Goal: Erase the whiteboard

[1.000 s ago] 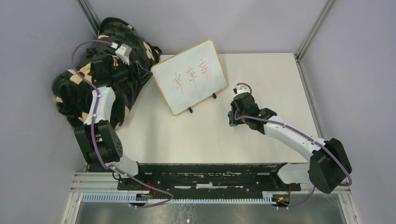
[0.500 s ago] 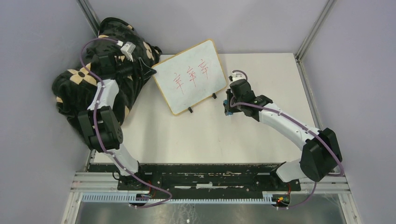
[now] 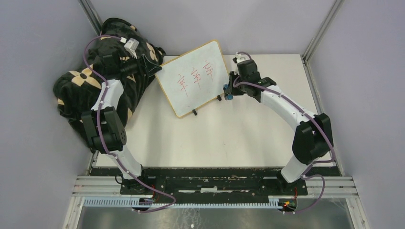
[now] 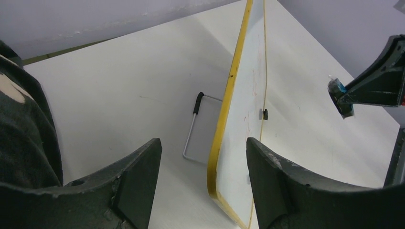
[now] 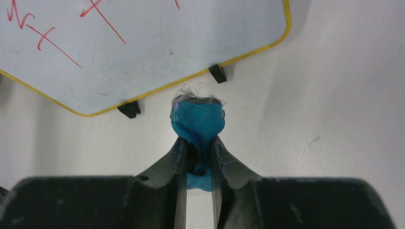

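The whiteboard (image 3: 195, 83) stands tilted on two black feet at the table's back middle, with red handwritten marks on it. My left gripper (image 3: 154, 71) is open at the board's left edge; in the left wrist view (image 4: 203, 181) the yellow frame (image 4: 224, 119) runs between its fingers. My right gripper (image 3: 227, 90) is shut on a blue eraser (image 3: 229, 96), just off the board's right lower corner. In the right wrist view the eraser (image 5: 197, 121) sits below the board's lower edge (image 5: 157, 57), between the two feet.
A black and tan patterned cloth bag (image 3: 81, 93) lies at the table's back left, under my left arm. A wire stand (image 4: 193, 129) props the board from behind. Metal posts (image 3: 317, 31) mark the back corners.
My right gripper has carried the eraser up and to the left, to the board's right lower corner. My left gripper has moved only slightly at the board's left edge.
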`<act>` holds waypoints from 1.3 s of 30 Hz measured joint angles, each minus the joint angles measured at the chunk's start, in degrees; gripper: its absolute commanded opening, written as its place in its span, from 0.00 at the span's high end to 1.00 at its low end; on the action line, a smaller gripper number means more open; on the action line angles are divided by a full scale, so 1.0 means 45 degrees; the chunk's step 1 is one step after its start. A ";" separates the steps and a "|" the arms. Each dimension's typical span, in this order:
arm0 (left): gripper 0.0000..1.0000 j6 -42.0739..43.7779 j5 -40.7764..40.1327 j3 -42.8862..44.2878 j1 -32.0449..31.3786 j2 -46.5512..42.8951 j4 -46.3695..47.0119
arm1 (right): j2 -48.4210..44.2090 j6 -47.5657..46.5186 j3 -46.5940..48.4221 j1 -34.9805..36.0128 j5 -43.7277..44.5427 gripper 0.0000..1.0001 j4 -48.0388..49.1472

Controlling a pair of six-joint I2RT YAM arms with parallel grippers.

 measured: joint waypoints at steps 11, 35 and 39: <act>0.30 -0.0092 0.0248 0.0058 -0.0078 0.0437 0.0228 | 0.2254 -0.0879 0.2934 -0.0466 -0.1860 0.93 0.0646; 0.62 0.0432 0.0369 0.0107 -0.0272 0.0573 -0.1175 | 0.5430 -0.1787 0.6887 -0.0466 -0.2103 0.99 0.1035; 0.69 0.0709 0.0539 0.0107 -0.0272 0.0573 -0.1491 | 0.5610 -0.2045 0.7247 -0.0471 -0.2079 0.99 0.1098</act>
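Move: The rightmost red character on the whiteboard lies about 11 cm ahead of my right hand, 10 cm to its left and some 2 cm below. The board's lower right corner is 3 cm straight ahead and 6 below; the nearer black clip is 5 cm left, level in reach, 8 down. For my left hand, the board's upper left corner is 2 cm right, 1 cm back and 4 below; the leftmost character is 13 cm right, 7 back and 6 below. Still gripping the blue eraser, I carry my right hand about 13 cm forward and 6 cm left, rising, dipping briefly and rising again, in over the board to the rightmost character, the fingers tipping up a little. Meanwhile my left hand sinks some 3 cm around the board's upper left corner, one finger on each side, and closes to about half its starting gap. ##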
